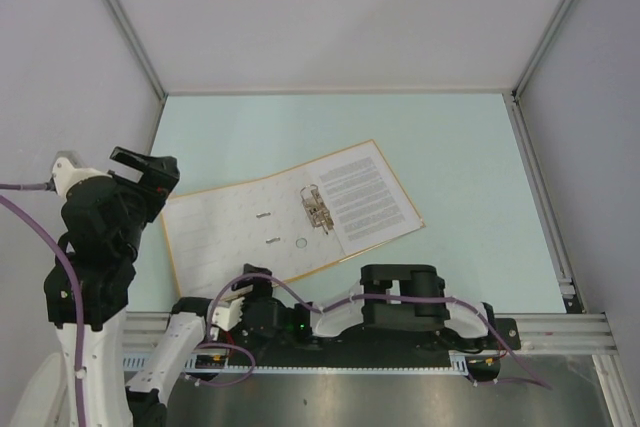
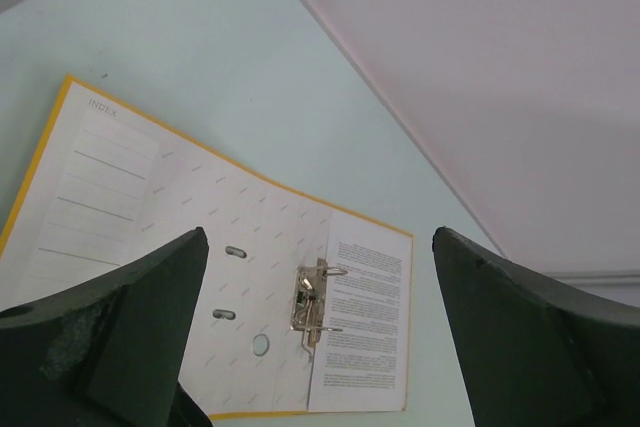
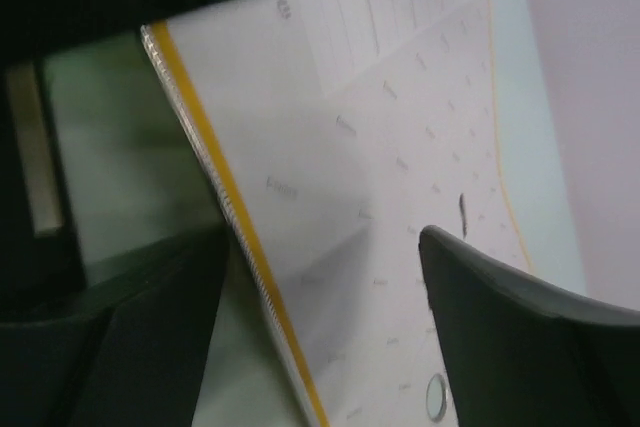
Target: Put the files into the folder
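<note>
The folder (image 1: 225, 232) lies open on the table, whitish inside with an orange-yellow rim and a metal ring clip (image 1: 317, 209). The files (image 1: 365, 197), a white sheet of dense black text, lie on its right half against the clip. My left gripper (image 1: 146, 173) is open and empty, raised above the folder's left end. In the left wrist view, the folder (image 2: 120, 197), the clip (image 2: 312, 299) and the files (image 2: 365, 322) show between its open fingers (image 2: 150, 307). My right gripper (image 1: 250, 282) is open at the folder's near edge. That yellow edge (image 3: 235, 207) runs between its fingers (image 3: 500, 317).
White walls close in the light green table (image 1: 450, 147) at the left, back and right. A metal rail (image 1: 570, 327) runs along the near edge by the arm bases. Purple cables (image 1: 60, 267) hang beside the left arm.
</note>
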Controlling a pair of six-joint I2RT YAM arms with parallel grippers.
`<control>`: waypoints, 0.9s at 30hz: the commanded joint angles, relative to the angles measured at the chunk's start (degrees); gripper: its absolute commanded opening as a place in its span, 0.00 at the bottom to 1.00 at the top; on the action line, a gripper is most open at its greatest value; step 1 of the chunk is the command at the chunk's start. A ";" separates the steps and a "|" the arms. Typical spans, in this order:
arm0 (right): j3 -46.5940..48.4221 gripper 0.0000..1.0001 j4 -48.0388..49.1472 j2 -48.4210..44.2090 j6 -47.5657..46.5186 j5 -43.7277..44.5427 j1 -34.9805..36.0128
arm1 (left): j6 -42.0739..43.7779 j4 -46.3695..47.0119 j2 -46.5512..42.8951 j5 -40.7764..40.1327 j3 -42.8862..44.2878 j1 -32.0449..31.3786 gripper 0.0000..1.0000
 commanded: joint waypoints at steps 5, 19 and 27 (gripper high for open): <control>12.21 0.30 0.74 3.73 5.06 6.31 -5.17 | 2.08 4.94 2.15 6.00 3.99 0.28 1.00; 15.37 0.00 -6.75 0.47 19.76 0.95 -18.44 | 5.85 15.14 3.82 17.16 2.68 0.28 0.99; 14.94 0.00 -8.93 1.18 22.12 -2.30 -21.08 | 8.67 17.69 2.15 19.63 -2.33 0.28 1.00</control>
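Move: The near edge of the folder's left cover lies just beyond the right gripper's open fingers, about 1 cm ahead, 1 cm left and 1 cm down. From that hand, the cover's near-left corner is some 17 cm left and 3 cm back, the ring clip about 19 cm ahead and 17 cm right, and the files roughly 22 cm ahead and 28 cm right. The cover's near edge is about 7 cm behind the left gripper, 12 cm to its right and some 32 cm below. Nudge the right gripper left onto the near edge of the folder's left cover and pinch the edge between the fingers. Creep forward a couple of centimetres, then sweep quickly forward to about 20 cm in all, rising 7 cm and turning some 25 degrees clockwise while its left side lifts. Ease the open left gripper about 5 cm right, 4 cm up and 4 cm forward, turning clockwise. ##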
